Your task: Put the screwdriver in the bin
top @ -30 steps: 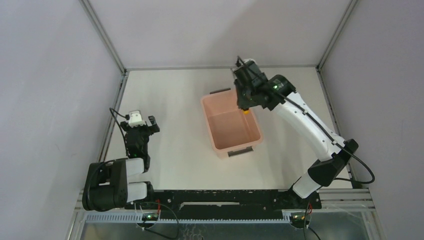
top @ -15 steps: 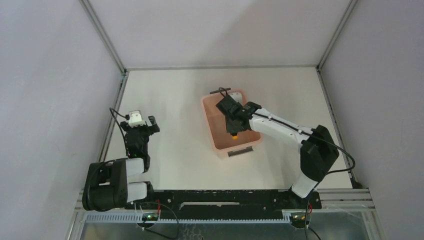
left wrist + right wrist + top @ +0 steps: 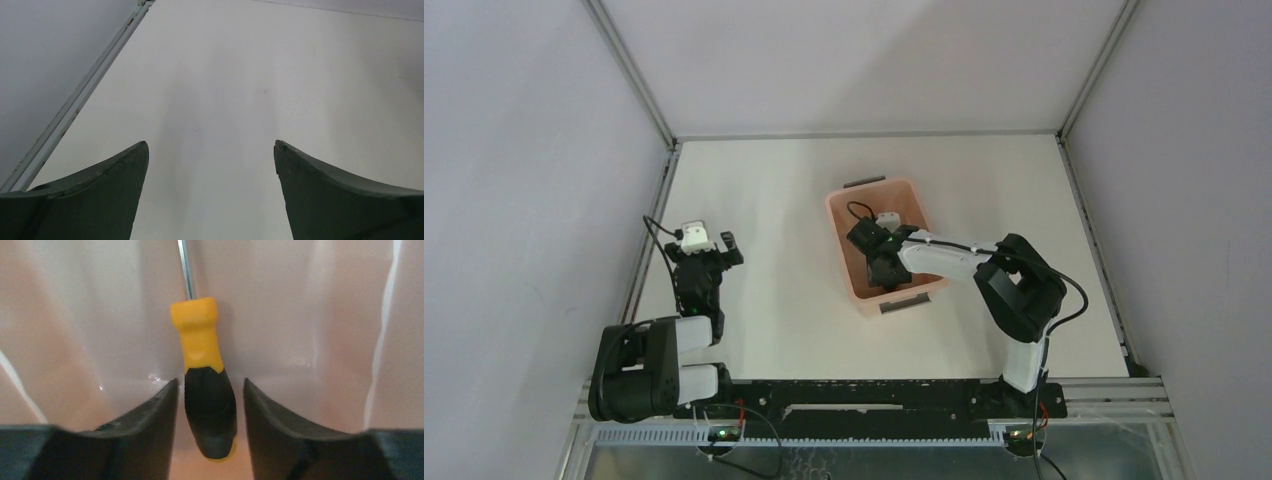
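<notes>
The screwdriver, with its yellow-and-black handle and thin metal shaft, lies inside the pale pink bin. In the right wrist view its pink wall fills the background. My right gripper is down in the bin, open, its two fingers either side of the black handle end with a gap on each side. From above, the gripper hides the screwdriver. My left gripper rests open over bare table at the left, nothing between its fingers.
The bin has a dark grey handle at its far end and near end. Metal frame rails and grey walls border the white table on the left, back and right.
My right arm has swung from the bin's far right rim down into the bin toward its near end, carrying the screwdriver. Its jaws have parted off the handle. The left arm has not moved.
</notes>
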You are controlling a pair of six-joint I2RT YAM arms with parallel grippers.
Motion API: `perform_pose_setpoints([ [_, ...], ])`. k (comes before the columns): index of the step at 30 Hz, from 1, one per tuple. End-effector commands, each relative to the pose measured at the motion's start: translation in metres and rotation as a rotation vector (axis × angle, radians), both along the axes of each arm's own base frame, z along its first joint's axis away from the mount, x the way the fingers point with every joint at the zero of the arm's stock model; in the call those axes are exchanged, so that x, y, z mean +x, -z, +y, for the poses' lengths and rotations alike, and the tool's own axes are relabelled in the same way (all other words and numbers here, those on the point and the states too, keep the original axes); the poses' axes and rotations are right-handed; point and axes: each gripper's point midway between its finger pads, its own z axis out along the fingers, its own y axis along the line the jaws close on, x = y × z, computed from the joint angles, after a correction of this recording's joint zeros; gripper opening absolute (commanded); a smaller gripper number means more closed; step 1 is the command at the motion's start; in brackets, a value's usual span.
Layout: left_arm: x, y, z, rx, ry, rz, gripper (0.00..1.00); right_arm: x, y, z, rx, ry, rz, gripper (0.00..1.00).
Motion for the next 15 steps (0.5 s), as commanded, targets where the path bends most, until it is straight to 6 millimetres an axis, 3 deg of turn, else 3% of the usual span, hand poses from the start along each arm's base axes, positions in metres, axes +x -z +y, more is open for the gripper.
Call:
perform_pose_setpoints([
  [1,0.011,-0.027,0.001,0.022,-0.003,-0.077,1.0,0.01,-0.015,0.013,0.052,-0.002,-0.064,0.67],
  [5,0.011,-0.027,0.001,0.022,-0.003,-0.077,1.0,0.011,-0.043,0.013,0.086,-0.029,-0.107,0.98],
  [9,0.011,-0.027,0.001,0.021,-0.004,-0.077,1.0,0.017,-0.093,0.011,0.118,-0.051,-0.19,1.0],
  [15,0.011,-0.027,0.001,0.022,-0.003,-0.076,1.0,0.026,-0.182,0.001,0.15,-0.088,-0.351,1.0],
])
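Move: The right hand is down inside the bin, its half-open fingers still either side of the screwdriver's black handle. The screwdriver's middle lies about 3 cm ahead, 1 cm to its left and 1 cm below. The bin's middle is some 7 cm ahead and 1 cm left; its near handle sits about 4 cm back, 2 cm right and 6 cm higher. From the idle left hand, the screwdriver is roughly 31 cm right, 5 cm back and 9 cm below. Staying almost in place at first, the right hand spreads its fingers from under half open to fully open, so they come free of the screwdriver's handle on both sides. It then rises faster and faster, about 10 cm straight up away from the screwdriver, the fingers tilting forward some 10 degrees as it leaves. ##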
